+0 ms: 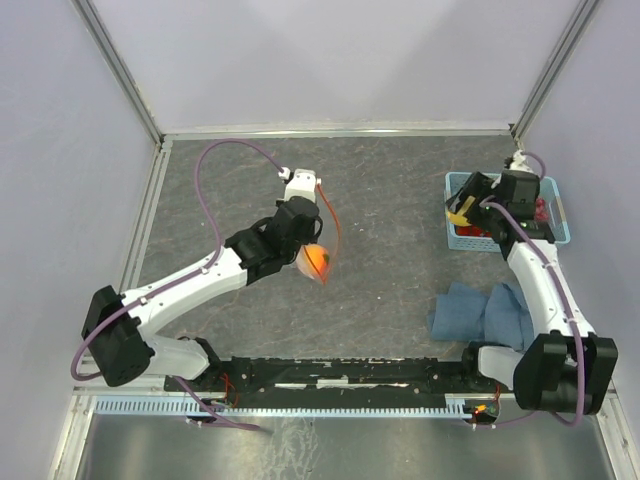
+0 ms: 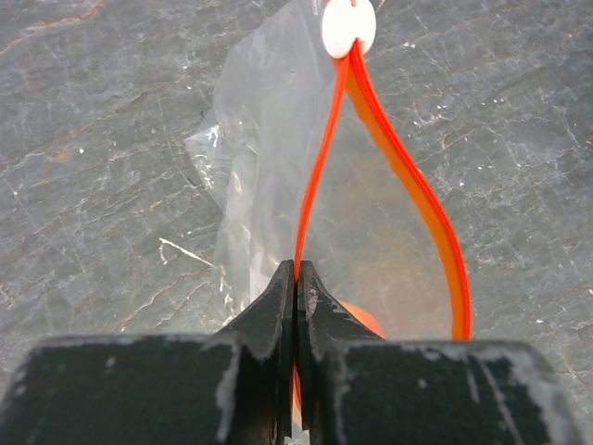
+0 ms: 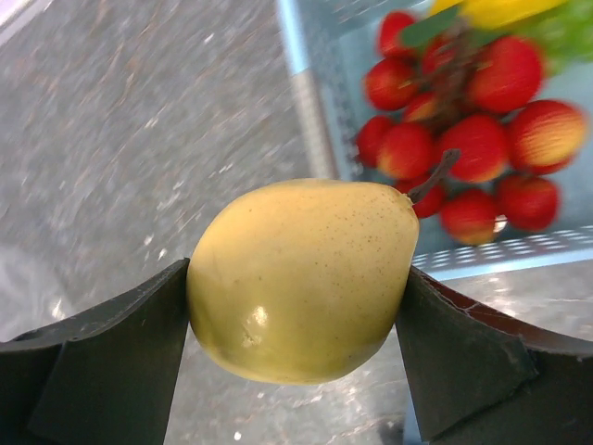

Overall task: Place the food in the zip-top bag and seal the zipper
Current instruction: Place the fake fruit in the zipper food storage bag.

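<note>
My left gripper [image 1: 306, 243] [image 2: 296, 274] is shut on the red-orange zipper [image 2: 408, 176] of the clear zip-top bag [image 2: 259, 139], which hangs from it above the table with its mouth held in a loop. A white slider [image 2: 348, 26] sits at the zipper's far end. An orange-red peach [image 1: 317, 260] [image 2: 367, 321] lies inside the bag. My right gripper [image 1: 462, 212] [image 3: 296, 287] is shut on a yellow pear [image 3: 301, 278] at the left side of the basket. Red grapes [image 3: 463, 148], another yellow fruit [image 3: 500, 9] and green grapes [image 3: 565, 32] lie in the basket.
The light-blue mesh basket [image 1: 555, 225] [image 3: 315, 111] stands at the right of the table. A crumpled blue cloth [image 1: 480, 315] lies in front of it, near the right arm's base. White walls enclose the grey table on three sides.
</note>
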Robot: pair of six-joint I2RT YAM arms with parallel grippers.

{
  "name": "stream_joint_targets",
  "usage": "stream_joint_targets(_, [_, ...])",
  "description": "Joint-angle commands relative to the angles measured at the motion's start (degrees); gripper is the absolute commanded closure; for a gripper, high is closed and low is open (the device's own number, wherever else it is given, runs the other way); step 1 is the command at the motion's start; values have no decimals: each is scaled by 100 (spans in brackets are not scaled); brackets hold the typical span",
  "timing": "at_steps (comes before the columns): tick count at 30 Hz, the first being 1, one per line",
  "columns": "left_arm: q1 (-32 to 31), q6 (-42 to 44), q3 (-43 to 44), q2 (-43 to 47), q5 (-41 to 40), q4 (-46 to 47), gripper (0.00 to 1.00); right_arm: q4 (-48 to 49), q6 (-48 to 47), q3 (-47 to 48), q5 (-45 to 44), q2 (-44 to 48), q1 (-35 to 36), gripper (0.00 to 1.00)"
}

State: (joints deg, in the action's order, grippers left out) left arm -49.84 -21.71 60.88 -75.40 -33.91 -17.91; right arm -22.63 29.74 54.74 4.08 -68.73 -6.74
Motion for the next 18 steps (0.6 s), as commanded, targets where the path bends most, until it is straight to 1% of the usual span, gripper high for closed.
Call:
stream_joint_targets(1, [55,369,294,-69,255,179,97,669,-67,-244,735,443,519,41])
stream_joint_targets(8, [93,405,392,-212,563,202,97,1144,-416,-361,1777,783,1376,41])
stream_joint_targets(15, [98,405,520,-325,657,115,97,2056,-429,-603,2518,849,2505,41])
stream_joint_targets(18, [95,404,551,-311,678,89,97,2244,-548,-559,2769,725,3080,41])
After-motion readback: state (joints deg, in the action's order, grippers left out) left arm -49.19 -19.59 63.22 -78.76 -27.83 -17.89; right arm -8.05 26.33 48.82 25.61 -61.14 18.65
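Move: The right hand already holds the pear; the mouth of the zip-top bag lies about 34 cm to its left and 8 cm back, at nearly its own height. The white slider is some 37 cm left of that hand and 3 cm ahead. The basket's middle sits about 15 cm to its right, 7 cm ahead and 14 cm below. From the left hand, pinching the orange zipper edge, the mouth is about 3 cm right, level fore and aft. Sweep the right gripper with its pear fast to the left, about 21 cm, away from the basket towards the open bag mouth, climbing and drawing back some 6 cm each. Swing the wrist about 45 degrees counter-clockwise and tip the fingers up a little, keeping the grip unchanged. With the left gripper keep pinching the zipper edge and ease it about 2 cm right, towards the coming pear. ##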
